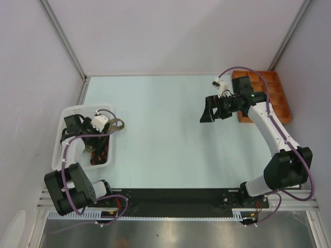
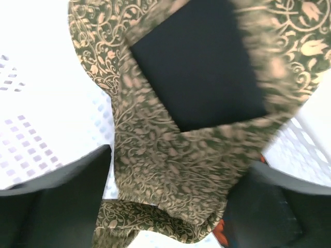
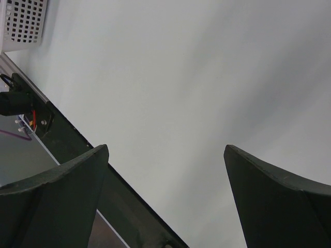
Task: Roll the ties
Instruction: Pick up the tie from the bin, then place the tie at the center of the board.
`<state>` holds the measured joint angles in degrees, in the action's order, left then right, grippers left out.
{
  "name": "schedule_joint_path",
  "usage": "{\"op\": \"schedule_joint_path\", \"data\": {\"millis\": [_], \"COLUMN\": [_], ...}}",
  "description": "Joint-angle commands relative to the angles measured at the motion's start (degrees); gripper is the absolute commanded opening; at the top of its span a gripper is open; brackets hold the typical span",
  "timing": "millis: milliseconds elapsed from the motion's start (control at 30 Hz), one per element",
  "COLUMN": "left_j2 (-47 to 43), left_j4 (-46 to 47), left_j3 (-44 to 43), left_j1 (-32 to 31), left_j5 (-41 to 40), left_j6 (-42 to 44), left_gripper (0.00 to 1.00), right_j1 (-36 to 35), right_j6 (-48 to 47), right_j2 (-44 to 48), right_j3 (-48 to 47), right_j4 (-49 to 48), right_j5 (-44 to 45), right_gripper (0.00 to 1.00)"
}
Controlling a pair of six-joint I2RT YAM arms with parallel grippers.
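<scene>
An olive-tan tie (image 2: 170, 170) with a leafy scroll pattern and a dark lining patch (image 2: 199, 67) fills the left wrist view, hanging between the two fingers. My left gripper (image 2: 178, 160) stands open around it, over the white mesh basket (image 1: 59, 139), and the cloth is not pinched. From above, a bit of the same tie (image 1: 120, 124) shows at the left gripper (image 1: 114, 124). More dark and red fabric (image 1: 98, 152) lies in the basket. My right gripper (image 1: 207, 111) hangs open over the bare table with nothing between its fingers (image 3: 77, 175).
An orange compartment tray (image 1: 274, 93) sits at the back right, just behind the right arm. The basket's mesh wall (image 2: 31, 129) lies close behind the tie. The table's dark front rail (image 3: 103, 191) runs well in front of the right gripper (image 3: 165, 150).
</scene>
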<state>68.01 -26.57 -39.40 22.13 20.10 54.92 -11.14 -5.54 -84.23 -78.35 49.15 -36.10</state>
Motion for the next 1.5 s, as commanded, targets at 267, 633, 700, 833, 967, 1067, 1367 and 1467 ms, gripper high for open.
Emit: {"op": "schedule_joint_path", "data": {"millis": [267,633,700,833,967,1067,1367,1467], "left_j2": [5.64,-0.33,-2.17,-3.76,-1.39,1.86,7.58,5.13], "left_j4": [-7.60,-15.96,-15.89,-14.04,-12.28,-11.40,-2.10,5.98], "left_j3": [-14.29,-32.81,-35.82,-47.04,-58.75,-67.11,-71.98,-61.09], "left_j1": [0.89,1.35,-0.93,-7.00,-15.61,-24.13,-43.39,-44.37], "left_j5": [9.61,16.46,17.69,18.66,17.96,17.17,22.07,23.32], "left_j6": [-5.26,-13.86,-18.25,-27.82,-39.50,-46.10,-63.16,-66.42], "left_gripper": [0.00,0.00,0.00,0.00,0.00,0.00,0.00,0.00], "right_j1": [1.38,2.17,2.35,2.70,3.75,4.54,7.62,8.59], "right_j6": [0.88,1.94,2.11,2.46,2.82,2.90,2.38,1.59], "right_j2": [1.35,1.08,0.91,0.29,-0.06,0.20,2.05,2.57], "right_j3": [-0.05,-0.49,-0.67,-1.54,-2.69,-3.39,-2.43,-2.16], "right_j4": [-0.63,-1.86,-2.12,-2.12,-2.12,-2.12,-2.21,-1.16], "right_j5": [-2.31,-3.72,-3.98,-4.86,-5.91,-6.88,-8.46,-8.55], "right_gripper": [1.00,1.00,1.00,1.00,1.00,1.00,1.00,1.00]}}
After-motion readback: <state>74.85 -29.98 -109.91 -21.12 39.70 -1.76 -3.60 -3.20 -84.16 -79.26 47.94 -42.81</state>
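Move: The left hand is down in the bin with its open fingers astride the patterned tie; the tie's middle is roughly 1 cm ahead, 1 cm right and 2 cm below. The red-spotted cloth lies beside it, about 4 cm back, 4 cm right and 4 cm below the hand. The bin's middle is some 4 cm left, about level fore and aft. From the right hand, the tie lies about 50 cm left, 4 cm back and 16 cm lower. The left fingers shut on the patterned tie while the hand slides about 4 cm forward and starts to rise, then keep their pinch as it climbs ever faster, roughly 45 cm up out of the bin, and sweeps some 30 cm right over the table. The wrist swings from pointing steeply down towards the right arm. Open and empty, the right hand eases about 3 cm right and up. ##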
